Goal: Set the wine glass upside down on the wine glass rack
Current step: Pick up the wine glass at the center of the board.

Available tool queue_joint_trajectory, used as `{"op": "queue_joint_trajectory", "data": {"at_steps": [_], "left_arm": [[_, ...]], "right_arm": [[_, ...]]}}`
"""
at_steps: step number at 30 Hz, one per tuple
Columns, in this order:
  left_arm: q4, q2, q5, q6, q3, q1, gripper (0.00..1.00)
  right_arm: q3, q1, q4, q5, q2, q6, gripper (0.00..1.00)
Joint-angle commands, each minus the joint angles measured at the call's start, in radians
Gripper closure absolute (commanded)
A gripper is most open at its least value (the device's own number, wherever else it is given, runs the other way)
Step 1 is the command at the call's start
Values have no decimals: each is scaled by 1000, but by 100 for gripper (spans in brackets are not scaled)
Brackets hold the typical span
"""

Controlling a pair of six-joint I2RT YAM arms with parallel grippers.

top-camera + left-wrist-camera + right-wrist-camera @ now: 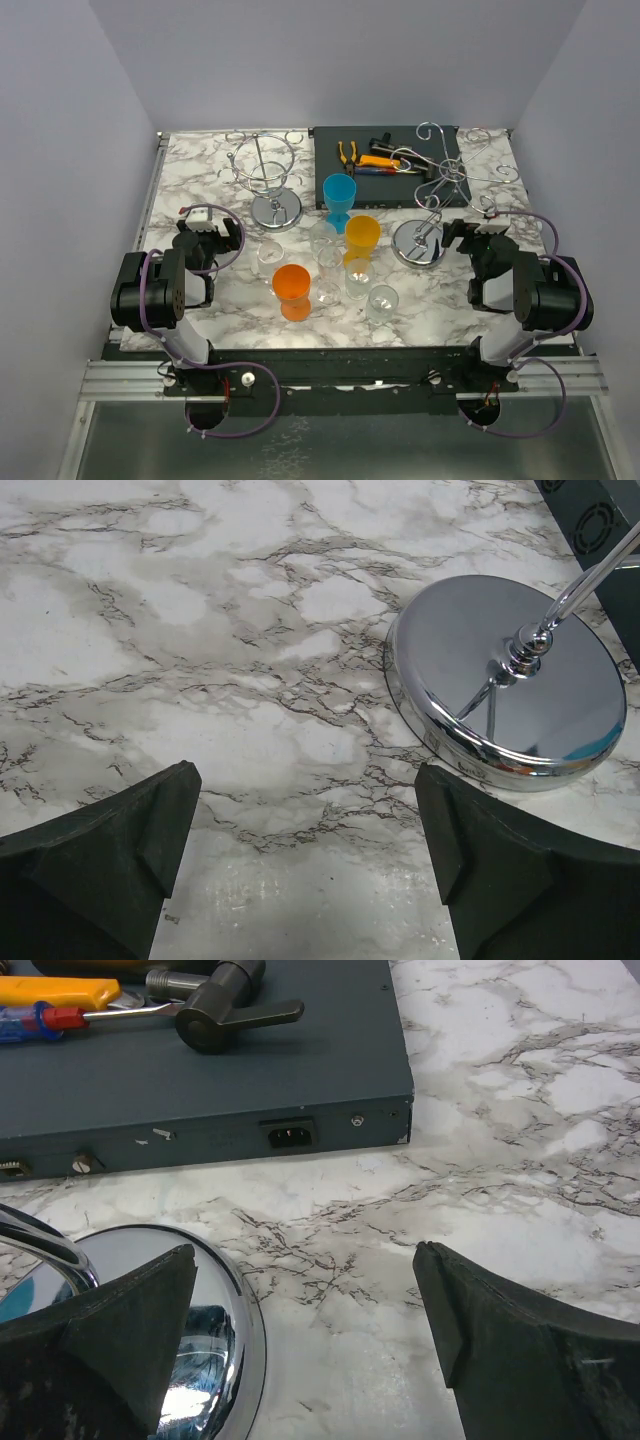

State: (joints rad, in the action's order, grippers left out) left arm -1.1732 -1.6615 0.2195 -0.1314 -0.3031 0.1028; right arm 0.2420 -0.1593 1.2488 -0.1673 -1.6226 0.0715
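Note:
Several wine glasses stand upright mid-table: a blue one (pixel 339 193), a yellow one (pixel 362 234), an orange one (pixel 292 285) and clear ones such as (pixel 382 301). Two chrome wine glass racks stand behind them, the left rack (pixel 272 205) and the right rack (pixel 421 243). My left gripper (pixel 213 228) is open and empty over bare marble, with the left rack's round base (pixel 510 680) ahead to its right. My right gripper (pixel 471 233) is open and empty too, its left finger over the edge of the right rack's base (pixel 215 1350).
A dark flat box (pixel 385 165) lies at the back between the racks, carrying pliers, a screwdriver (pixel 60 1005) and a black handle (pixel 225 1000). Its front edge (pixel 200 1130) lies just beyond my right gripper. Grey walls enclose the table on three sides.

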Motion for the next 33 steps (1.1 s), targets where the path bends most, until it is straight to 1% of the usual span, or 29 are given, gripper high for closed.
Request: {"op": "queue_joint_trajectory", "data": {"at_steps": [1, 3, 6, 8, 10, 11, 13, 15, 16, 17, 18, 19, 20, 21, 24, 26, 29, 30, 33], "left_arm": [[-36, 3, -8, -9, -8, 4, 1], [-36, 4, -8, -8, -8, 3, 1], [-37, 3, -8, -8, -10, 3, 1], [-37, 2, -6, -5, -10, 2, 1], [-37, 6, -6, -5, -7, 2, 1], [-39, 6, -3, -1, -5, 2, 1], [-24, 29, -2, -6, -7, 8, 1], [17, 58, -27, -22, -17, 12, 1], [43, 75, -28, -35, -21, 21, 1], [74, 97, -30, -57, -28, 37, 1], [109, 117, -28, -76, -36, 52, 1], [160, 142, -13, -101, -49, 73, 1], [212, 162, 12, -123, -64, 94, 1], [289, 185, 36, -151, -89, 119, 1], [496, 258, 92, -175, -155, 166, 1], [623, 315, 93, -170, -191, 174, 1], [811, 396, 93, -143, -241, 177, 1], [894, 418, 94, -130, -270, 179, 1], [1113, 426, 92, -105, -367, 181, 1]], "right_arm": [[11, -7, 43, -10, -3, 2, 0], [11, -6, 44, -10, -3, 2, 0], [1, -7, 55, 84, 11, 33, 0], [-3, -7, 10, 184, 63, 72, 0], [1, -6, -54, 212, 128, 70, 0], [5, -6, -112, 244, 170, 86, 0], [15, -8, -250, 334, 262, 182, 0], [39, -9, -445, 409, 365, 293, 0], [49, -9, -529, 408, 408, 295, 0], [61, -8, -600, 408, 450, 287, 0], [67, -8, -662, 434, 479, 317, 0], [74, -8, -685, 463, 503, 351, 0], [95, -8, -794, 493, 543, 416, 0], [112, -8, -861, 503, 574, 498, 0], [166, -9, -1006, 400, 680, 565, 0], [201, -9, -1115, 296, 737, 560, 0], [212, -9, -1212, 103, 825, 504, 0], [226, -9, -1284, 62, 852, 489, 1], [266, -8, -1456, 11, 937, 496, 2]]}}
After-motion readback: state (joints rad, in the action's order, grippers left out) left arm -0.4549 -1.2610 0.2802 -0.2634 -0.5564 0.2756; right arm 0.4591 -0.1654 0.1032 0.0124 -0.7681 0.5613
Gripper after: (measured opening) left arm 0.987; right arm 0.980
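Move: The clear wine glass in the middle of the table stands about 34 cm left of the right hand and 11 cm back, nearly at its height. The yellow goblet is 27 cm left, 5 cm back; the right rack's base is some 14 cm left, 2 cm back and 7 cm below. From the left hand, that glass is 26 cm right and 12 cm back, the orange goblet 19 cm right and 16 cm back. Upward goes the empty right hand, about 12 cm above its low spot beside the right rack's base, drawing back some 6 cm while it swings right and returns; its left side rolls up and it turns clockwise, then partly back. The left hand starts later, rising about 9 cm and shifting left, away from the glass. Both stay open, touching nothing. ##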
